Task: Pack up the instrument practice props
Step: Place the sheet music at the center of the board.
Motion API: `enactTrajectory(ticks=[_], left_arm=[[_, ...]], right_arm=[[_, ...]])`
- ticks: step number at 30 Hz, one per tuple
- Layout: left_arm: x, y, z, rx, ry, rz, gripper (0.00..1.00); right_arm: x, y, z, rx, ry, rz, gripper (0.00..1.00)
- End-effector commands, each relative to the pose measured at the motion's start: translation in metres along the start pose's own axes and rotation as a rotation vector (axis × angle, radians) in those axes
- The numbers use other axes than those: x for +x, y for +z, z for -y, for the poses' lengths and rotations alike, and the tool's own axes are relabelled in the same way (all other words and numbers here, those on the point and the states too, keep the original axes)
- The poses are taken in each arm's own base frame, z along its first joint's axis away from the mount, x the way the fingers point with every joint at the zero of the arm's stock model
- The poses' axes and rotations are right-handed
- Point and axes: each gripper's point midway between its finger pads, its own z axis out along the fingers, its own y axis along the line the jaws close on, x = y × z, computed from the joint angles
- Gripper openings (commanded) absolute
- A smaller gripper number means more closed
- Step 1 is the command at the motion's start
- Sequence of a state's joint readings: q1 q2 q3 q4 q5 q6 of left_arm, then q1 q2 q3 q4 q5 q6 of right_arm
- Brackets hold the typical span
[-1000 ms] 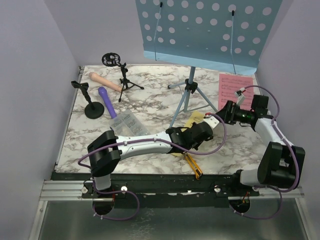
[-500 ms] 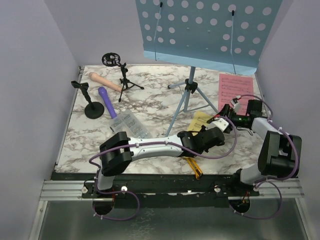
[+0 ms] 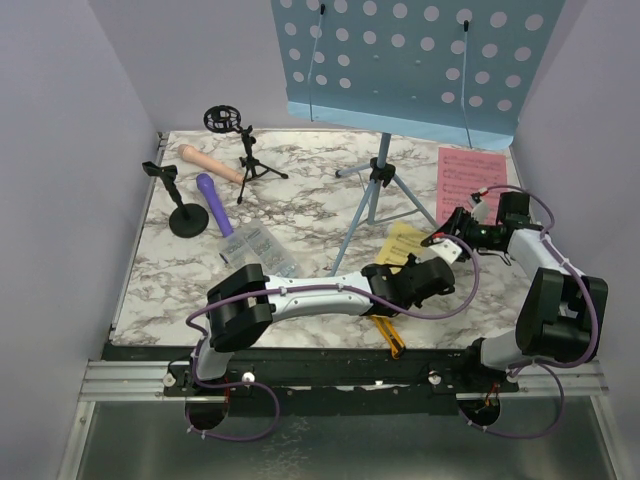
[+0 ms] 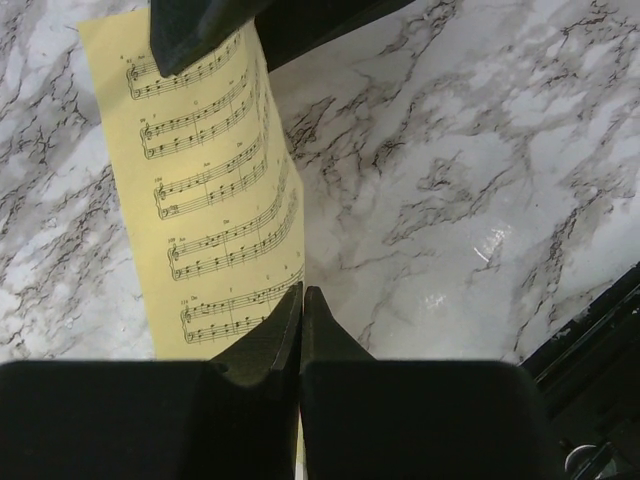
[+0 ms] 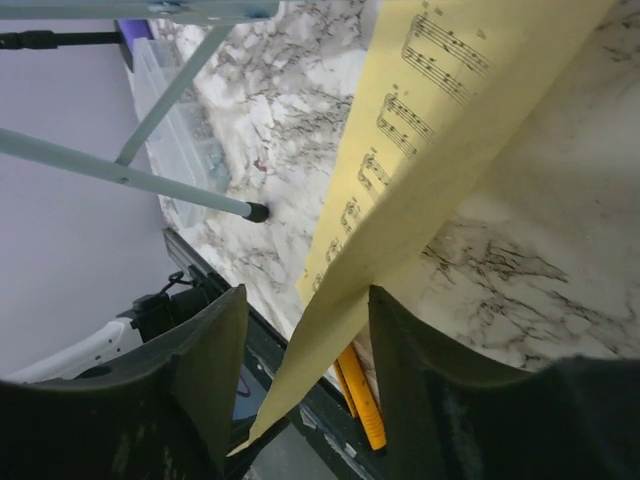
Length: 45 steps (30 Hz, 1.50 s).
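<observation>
The yellow sheet-music page (image 3: 400, 243) is lifted off the marble just right of centre. My left gripper (image 4: 301, 290) is shut on one edge of the yellow page (image 4: 200, 180). My right gripper (image 5: 305, 295) stands open with the yellow page (image 5: 430, 110) passing between its fingers, one corner hanging free. In the top view my right gripper (image 3: 441, 243) meets my left gripper (image 3: 412, 266) at the sheet. The pink page (image 3: 470, 175) lies flat at the back right. The light-blue music rack (image 3: 415, 60) stands at the back on its tripod legs (image 3: 375, 200).
A beige microphone (image 3: 208, 163), a purple microphone (image 3: 214, 203) and two black mic mounts (image 3: 185, 205) (image 3: 240, 140) sit at the back left. A clear plastic box (image 3: 258, 248) lies left of centre. A yellow-and-black utility knife (image 3: 388, 332) lies at the front edge, under my left arm.
My left gripper carried the yellow page to the right. My right gripper turned in place at the page, and its jaws have narrowed around the sheet.
</observation>
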<state>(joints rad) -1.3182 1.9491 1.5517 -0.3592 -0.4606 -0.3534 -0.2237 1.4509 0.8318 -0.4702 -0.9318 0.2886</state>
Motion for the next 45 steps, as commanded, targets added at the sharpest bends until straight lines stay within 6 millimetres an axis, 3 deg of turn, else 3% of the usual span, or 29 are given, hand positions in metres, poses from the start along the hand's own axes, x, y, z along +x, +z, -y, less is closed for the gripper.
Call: enactTrajectory(ticks=[1, 4, 8, 11, 13, 16, 19, 20, 24, 27, 35, 40, 45], left_arm=[[-0.003, -0.002, 0.016, 0.054, -0.030, -0.003, 0.03], [-0.001, -0.003, 0.019, 0.072, -0.036, -0.013, 0.03], [0.003, -0.005, 0.021, 0.083, -0.046, -0.022, 0.03], [0.004, -0.005, 0.021, 0.088, -0.057, -0.024, 0.03], [0.004, -0.006, 0.023, 0.098, -0.063, -0.026, 0.05], [0.005, -0.007, 0.027, 0.120, -0.071, -0.030, 0.11], [0.004, -0.012, 0.029, 0.142, -0.076, -0.029, 0.22], [0.001, -0.016, 0.029, 0.151, -0.080, -0.023, 0.27], [-0.007, -0.037, 0.031, 0.226, -0.064, -0.016, 0.58], [-0.012, -0.057, 0.029, 0.294, -0.055, -0.009, 0.72], [-0.019, -0.096, -0.020, 0.358, -0.076, 0.028, 0.87], [-0.014, -0.113, -0.063, 0.334, -0.132, 0.060, 0.88], [-0.001, -0.129, -0.087, 0.307, -0.177, 0.121, 0.89]], right_arm=[[0.007, -0.003, 0.007, 0.067, 0.037, -0.012, 0.50], [0.009, -0.002, 0.016, 0.100, 0.045, -0.007, 0.48], [0.010, -0.002, 0.022, 0.132, 0.042, -0.009, 0.54], [0.011, -0.002, 0.026, 0.145, 0.041, -0.010, 0.53], [0.011, -0.002, 0.027, 0.149, 0.036, -0.010, 0.46], [0.010, -0.002, 0.024, 0.138, 0.019, -0.007, 0.24], [0.008, -0.005, 0.020, 0.134, -0.010, 0.005, 0.03], [0.007, -0.007, 0.019, 0.137, -0.022, 0.011, 0.00], [0.000, -0.016, 0.014, 0.158, -0.078, 0.055, 0.00], [-0.009, -0.025, 0.004, 0.157, -0.121, 0.106, 0.00], [-0.049, -0.068, -0.018, 0.217, -0.284, 0.253, 0.00], [-0.070, -0.093, -0.018, 0.342, -0.537, 0.284, 0.00], [-0.093, -0.116, -0.027, 0.436, -0.816, 0.307, 0.00]])
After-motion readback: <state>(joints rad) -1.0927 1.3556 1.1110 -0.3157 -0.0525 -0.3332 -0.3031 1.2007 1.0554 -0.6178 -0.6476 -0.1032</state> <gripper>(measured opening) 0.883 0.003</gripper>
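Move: My left hand still pinches the yellow sheet music; its middle lies some 6 cm ahead of that hand, 4 cm to its left and slightly below. My right hand, fingers half open around the sheet's far part, has that middle about 5 cm back and 4 cm to its left. The box cutter lies roughly 3 cm back and 10 cm to the left of my left hand; the pink sheet is about 15 cm ahead and 9 cm to the right of my right hand. I sink my right hand about 2 cm and shut its fingers on the yellow sheet while my left eases back, opens wide and lets go. Then my left rises and swings left, away from the sheet and clear of my right hand, and my right lifts the sheet some 10 cm while going right and a little forward towards the pink sheet, fingers swinging from left towards forward by about 30 degrees. ##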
